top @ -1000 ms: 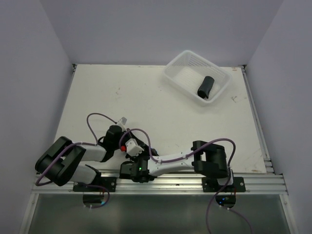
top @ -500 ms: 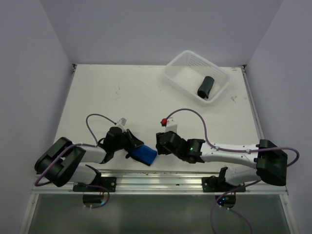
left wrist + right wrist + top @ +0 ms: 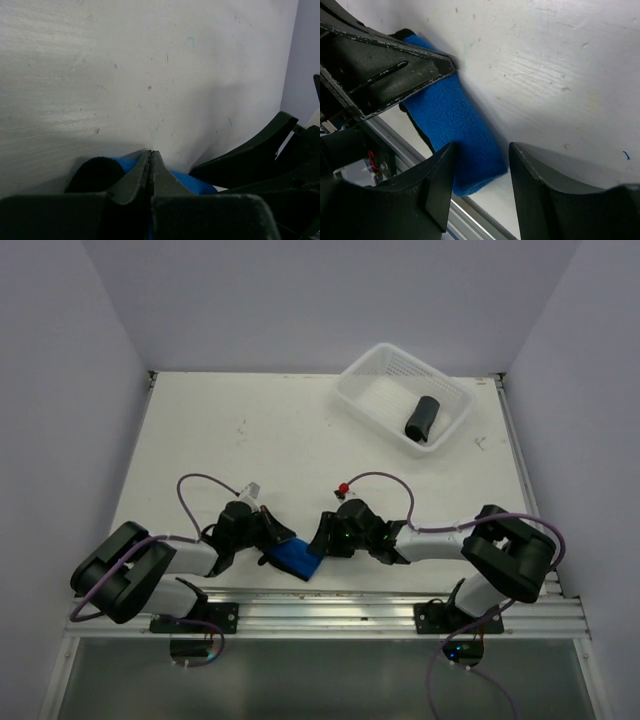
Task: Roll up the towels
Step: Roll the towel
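A bright blue towel [image 3: 296,559] with black edging lies as a short folded strip near the table's front edge. In the right wrist view this blue towel [image 3: 455,130] runs from the left gripper's fingers down to the rail. My left gripper [image 3: 270,534] is shut, its closed fingertips [image 3: 151,156] resting over the towel [image 3: 196,181]; I cannot tell whether any cloth is pinched. My right gripper [image 3: 321,537] is open, and its fingers [image 3: 440,175] straddle the towel's near end. A dark rolled towel [image 3: 421,418] lies in the white basket [image 3: 372,372].
The aluminium rail [image 3: 380,612] runs along the front edge just below the blue towel. The basket stands at the back right. Purple cables [image 3: 200,483] loop above both wrists.
The right arm swung off the left gripper, uncovering the blue towel, stretched out to the right, then folded its elbow in. Its open gripper now stands at the towel. The left gripper stayed.
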You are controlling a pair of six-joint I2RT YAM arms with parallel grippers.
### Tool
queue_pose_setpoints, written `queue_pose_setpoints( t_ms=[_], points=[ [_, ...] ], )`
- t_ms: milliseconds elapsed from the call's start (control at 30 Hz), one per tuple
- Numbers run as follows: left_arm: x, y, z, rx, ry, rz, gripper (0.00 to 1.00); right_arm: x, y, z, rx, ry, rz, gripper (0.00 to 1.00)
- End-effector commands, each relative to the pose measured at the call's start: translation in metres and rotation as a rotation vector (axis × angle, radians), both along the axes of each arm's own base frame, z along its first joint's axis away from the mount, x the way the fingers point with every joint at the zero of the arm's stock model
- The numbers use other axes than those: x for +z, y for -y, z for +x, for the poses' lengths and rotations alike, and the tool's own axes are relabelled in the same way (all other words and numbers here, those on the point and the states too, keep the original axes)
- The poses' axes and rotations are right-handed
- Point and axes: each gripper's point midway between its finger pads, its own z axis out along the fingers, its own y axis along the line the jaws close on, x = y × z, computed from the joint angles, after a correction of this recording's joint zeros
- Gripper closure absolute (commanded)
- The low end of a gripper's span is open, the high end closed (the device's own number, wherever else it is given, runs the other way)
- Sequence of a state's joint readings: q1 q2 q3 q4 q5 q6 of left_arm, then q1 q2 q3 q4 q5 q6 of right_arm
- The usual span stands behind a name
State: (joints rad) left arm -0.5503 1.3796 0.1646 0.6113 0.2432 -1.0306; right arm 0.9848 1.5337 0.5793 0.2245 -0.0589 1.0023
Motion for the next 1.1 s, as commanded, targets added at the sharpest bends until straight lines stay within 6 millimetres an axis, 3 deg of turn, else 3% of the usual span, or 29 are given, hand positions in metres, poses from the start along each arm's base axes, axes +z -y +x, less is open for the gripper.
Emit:
queue_pose_setpoints(
  t_ms=[0,300,533,633,833,867,900,933,1067],
  points=[
    [-0.038,-0.022,-0.031,-0.007,-0.12,0.125,1.0,0.009,-0.02,-0.009,0.04,-0.045,0.112,0.49],
    [-0.039,-0.031,-0.028,0.024,-0.106,0.169,1.0,-0.014,-0.002,-0.034,0.119,-0.071,0.011,0.49],
    [-0.038,-0.033,-0.024,0.035,-0.098,0.19,1.0,-0.041,0.011,-0.059,0.197,-0.053,-0.164,0.57],
    [-0.038,-0.034,-0.025,0.041,-0.1,0.189,1.0,-0.044,0.01,-0.062,0.226,-0.027,-0.23,0.7],
    [-0.029,-0.032,-0.014,0.028,-0.073,0.217,1.0,-0.029,0.006,-0.061,0.274,0.096,-0.335,0.95],
    [-0.019,-0.026,-0.005,0.027,-0.045,0.21,1.0,-0.025,0.005,-0.06,0.274,0.124,-0.351,1.0],
    [-0.018,-0.029,-0.002,0.035,-0.048,0.232,1.0,-0.017,0.004,-0.05,0.247,0.188,-0.376,1.0],
    [-0.014,-0.028,0.003,0.03,-0.03,0.243,1.0,-0.014,0.005,-0.054,0.258,0.213,-0.398,1.0],
    [0.022,-0.014,0.039,0.026,0.054,0.253,1.0,0.011,0.006,-0.039,0.189,0.366,-0.502,1.0]
  ],
)
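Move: The half-worked blue towel lies slantwise just left of the open right fingers, its middle about 5 cm to their left, 2 cm back and 2 cm lower; its near end is only 2 cm left but 5 cm back. The shut left fingertips are some 7 cm left and 3 cm ahead of the right hand, and the table's near edge is about 9 cm straight back. From the left hand, the towel's middle lies 5 cm back and 2 cm right. The right hand draws back about 5 cm towards its base and some 3 cm left, low over the table, following the blue towel to its near end, and shuts its half-open fingers on the cloth there, the hand tilting and turning some 25 degrees as it takes the pinch. The left hand keeps its fingers shut at the towel's far end and almost stays put, easing a centimetre or two forward only at the last. ##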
